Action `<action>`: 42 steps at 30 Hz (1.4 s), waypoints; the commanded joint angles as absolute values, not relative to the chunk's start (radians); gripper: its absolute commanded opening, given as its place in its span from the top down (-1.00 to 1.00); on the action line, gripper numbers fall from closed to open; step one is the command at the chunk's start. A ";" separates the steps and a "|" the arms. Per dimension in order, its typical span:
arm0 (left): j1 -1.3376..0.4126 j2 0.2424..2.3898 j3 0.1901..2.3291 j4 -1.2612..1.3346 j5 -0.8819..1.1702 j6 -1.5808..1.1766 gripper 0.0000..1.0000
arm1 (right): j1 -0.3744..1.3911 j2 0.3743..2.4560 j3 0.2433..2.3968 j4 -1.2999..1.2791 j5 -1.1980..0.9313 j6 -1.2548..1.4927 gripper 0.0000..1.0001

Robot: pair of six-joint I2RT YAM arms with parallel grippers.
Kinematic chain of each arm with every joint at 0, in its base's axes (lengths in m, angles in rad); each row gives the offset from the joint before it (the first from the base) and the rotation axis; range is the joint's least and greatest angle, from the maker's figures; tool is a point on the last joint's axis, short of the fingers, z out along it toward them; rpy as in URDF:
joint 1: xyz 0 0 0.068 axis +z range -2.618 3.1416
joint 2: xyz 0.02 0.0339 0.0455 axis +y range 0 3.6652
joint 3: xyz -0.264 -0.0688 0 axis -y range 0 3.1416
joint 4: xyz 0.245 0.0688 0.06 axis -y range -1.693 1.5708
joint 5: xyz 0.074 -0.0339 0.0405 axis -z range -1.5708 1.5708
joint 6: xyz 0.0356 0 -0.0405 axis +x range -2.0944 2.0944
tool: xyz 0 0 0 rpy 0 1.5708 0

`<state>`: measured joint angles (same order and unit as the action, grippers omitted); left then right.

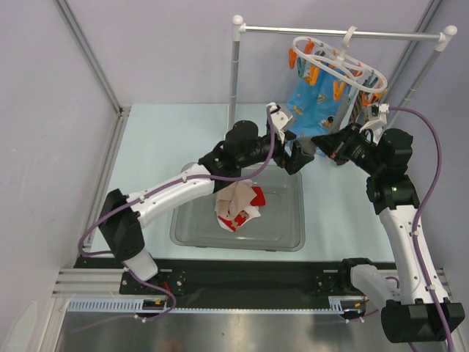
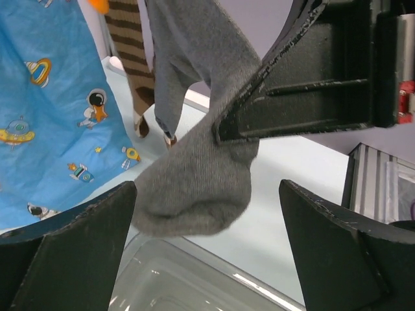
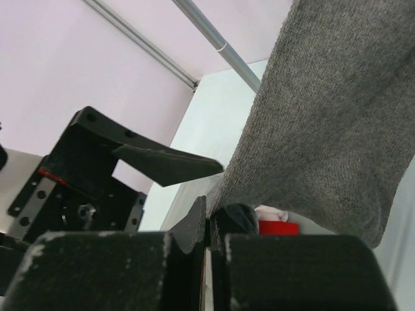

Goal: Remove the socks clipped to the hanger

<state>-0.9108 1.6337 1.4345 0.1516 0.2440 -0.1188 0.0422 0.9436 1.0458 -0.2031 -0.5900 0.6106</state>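
A white ring hanger (image 1: 337, 64) with orange pegs hangs from the rail. A blue cartoon-print cloth (image 1: 311, 103) and a brown striped sock (image 2: 133, 52) dangle from it. A grey sock (image 2: 194, 188) hangs in front of them, its top out of view. My right gripper (image 3: 209, 208) is shut on the grey sock's edge, above the toe. My left gripper (image 2: 207, 194) stands wide open just below, the sock's toe level with its fingertips and not touched by them. In the top view the two grippers meet under the hanger, left (image 1: 297, 158) and right (image 1: 319, 141).
A clear plastic bin (image 1: 286, 235) sits on the table below the grippers, holding white-and-red and beige socks (image 1: 238, 205). The metal rail stand (image 1: 234, 81) rises behind it. Grey walls close in the left and back.
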 commanded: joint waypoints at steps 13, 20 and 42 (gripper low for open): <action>-0.931 1.729 1.565 0.193 0.299 -0.078 0.86 | 0.046 0.926 1.120 -0.300 -0.533 0.634 0.44; -0.939 1.721 1.562 0.161 0.241 -0.064 1.00 | 0.043 0.974 1.355 -0.590 -0.229 0.583 -0.13; -0.973 1.746 1.551 0.140 0.130 -0.017 1.00 | 0.044 1.310 1.808 -0.729 0.138 0.457 -0.45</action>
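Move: The grey sock, already pinched in the right fingers, hangs in front of the open left gripper, about 4 cm to its right and 1 cm ahead. For the left hand, the blue cloth hangs some 15 cm ahead and 3 cm right; the tray is roughly 12 cm back, 18 cm left and 28 cm below. From the right hand, the green clip is about 10 cm ahead, 9 cm right and 7 cm up, and the striped sock about 14 cm ahead, 12 cm right, slightly lower. Ease the left gripper about 3 cm right onto the grey sock and shut its fingers on it, then hold with a slight sink. Once it grips, open the right fingers to free the sock, swing that hand right and up while turning some 35 degrees clockwise, then reach forward, dipping slightly, so the open fingers face the green clip. ##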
